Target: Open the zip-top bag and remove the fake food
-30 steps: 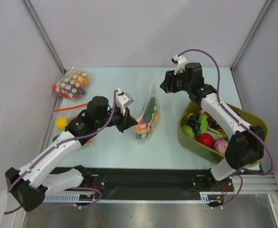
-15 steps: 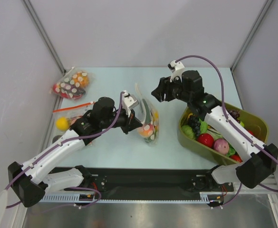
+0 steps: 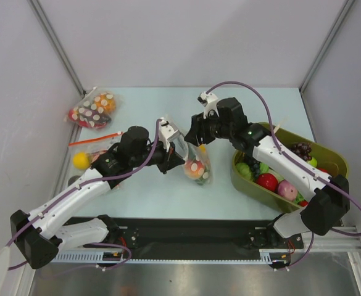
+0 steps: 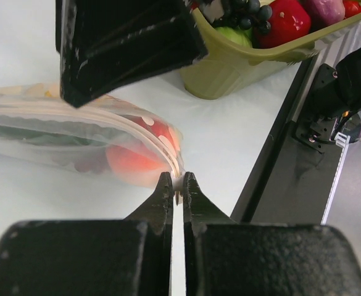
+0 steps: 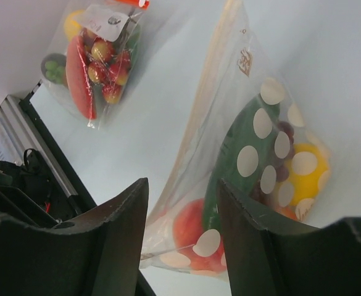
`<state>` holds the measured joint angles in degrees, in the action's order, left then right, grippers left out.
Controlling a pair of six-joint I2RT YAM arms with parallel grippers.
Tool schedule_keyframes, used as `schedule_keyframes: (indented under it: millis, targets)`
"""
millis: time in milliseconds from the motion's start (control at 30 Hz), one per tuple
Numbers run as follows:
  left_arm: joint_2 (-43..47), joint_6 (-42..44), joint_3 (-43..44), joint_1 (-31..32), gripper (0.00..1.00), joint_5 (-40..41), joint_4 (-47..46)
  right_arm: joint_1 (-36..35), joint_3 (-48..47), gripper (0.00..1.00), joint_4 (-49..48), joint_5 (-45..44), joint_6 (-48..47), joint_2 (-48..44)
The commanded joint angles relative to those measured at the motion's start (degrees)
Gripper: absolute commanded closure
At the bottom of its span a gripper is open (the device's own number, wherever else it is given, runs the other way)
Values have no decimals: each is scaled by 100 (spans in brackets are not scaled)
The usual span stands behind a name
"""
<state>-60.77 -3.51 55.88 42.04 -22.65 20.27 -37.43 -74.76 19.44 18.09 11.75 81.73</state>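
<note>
The zip-top bag (image 3: pixel 197 165), clear with white polka dots, is held up over mid-table. My left gripper (image 3: pixel 178 155) is shut on the bag's edge, pinching a thin strip of plastic at its fingertips (image 4: pixel 177 185). Through the bag (image 5: pixel 260 148) the fake food shows: a pink-orange peach (image 5: pixel 189 227), a green piece (image 5: pixel 239 139), dark grapes (image 5: pixel 285 131) and a yellow fruit (image 5: pixel 313 169). My right gripper (image 3: pixel 193 137) hovers open just above the bag's far end, its jaws (image 5: pixel 183 197) half open and closing.
An olive bin (image 3: pixel 339 159) full of plastic fruit stands at the right. A dotted bag of red and orange pieces (image 3: pixel 92 110) lies at the back left. A clear bag with an orange-red strip (image 5: pixel 94 55) and a yellow ball (image 3: pixel 79 160) lie by the left arm.
The right gripper has swung left over the bag. The left gripper has barely moved.
</note>
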Motion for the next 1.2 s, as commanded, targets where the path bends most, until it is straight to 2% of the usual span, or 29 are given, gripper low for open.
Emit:
schedule_keyframes:
  millis: [0, 133, 267, 300, 433, 500, 567, 633, 667, 700, 733, 767, 833, 933, 1167]
  targets:
    - [74, 34, 204, 50, 100, -11, -217, -115, -381, 47, 253, 274, -190, 220]
    - [74, 43, 195, 59, 100, -11, -190, -212, -469, 50, 420, 441, -287, 404]
    - [101, 52, 195, 67, 100, -2, -173, -265, -522, 62, 438, 529, -331, 501]
    - [109, 52, 195, 67, 100, 7, -173, -265, -548, 66, 472, 564, -340, 554]
    - [109, 52, 178, 85, 100, 68, -147, -282, -575, 100, 447, 556, -366, 589]
    - [101, 0, 169, 85, 99, 147, -120, -282, -522, 100, 376, 503, -366, 563]
    - [171, -88, 160, 85, 82, 419, -68, -282, -461, 100, 324, 398, -358, 484]
    - [302, -255, 73, 76, 71, 961, -58, -282, -338, 100, 201, 354, -340, 362]
    - [486, -351, 20, 76, 56, 1243, -93, -282, -294, 100, 157, 345, -314, 335]
    - [566, -552, -41, 15, 50, 1463, -128, -282, -250, 100, 78, 353, -296, 282]
    - [627, -668, -120, -38, 39, 1927, -155, -282, -171, 100, 51, 353, -287, 221]
    - [715, -973, -147, -116, 36, 2123, -138, -282, -127, 100, 25, 353, -278, 194]
    - [777, -1352, -278, -545, 32, 2248, -146, -282, 13, 100, -54, 336, -243, 115]
    - [865, -2074, -646, -1171, 31, 1828, -584, -274, 154, 100, -160, 336, -208, -43]
    - [646, -2680, -833, -1312, 29, 1677, -1121, -291, 427, 100, -283, 371, -138, -307]
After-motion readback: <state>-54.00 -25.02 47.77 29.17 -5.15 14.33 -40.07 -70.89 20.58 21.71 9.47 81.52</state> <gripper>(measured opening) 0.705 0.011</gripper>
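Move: The right gripper is open over the zip-top bag. The stretch of its zip edge to grip lies about 2 cm back, 2 cm to the left and 3 cm below; the fake food hangs nearly straight beneath, roughly 10 cm down. The green bin's middle is some 36 cm to the right and 6 cm nearer. The left gripper still pinches the near corner of the bag; that same stretch of zip edge is about 6 cm ahead of it, 1 cm to its right and roughly level. Lower the right gripper about 3 cm while easing it left and back, then shut it to pinch the zip edge. Once that grip is made, open the left fingers to let go of the near corner and swing the hand forward and left, some 11 cm clear, yawing about 35 degrees counter-clockwise. Meanwhile draw the right hand slightly back and right, keeping its pinch. ##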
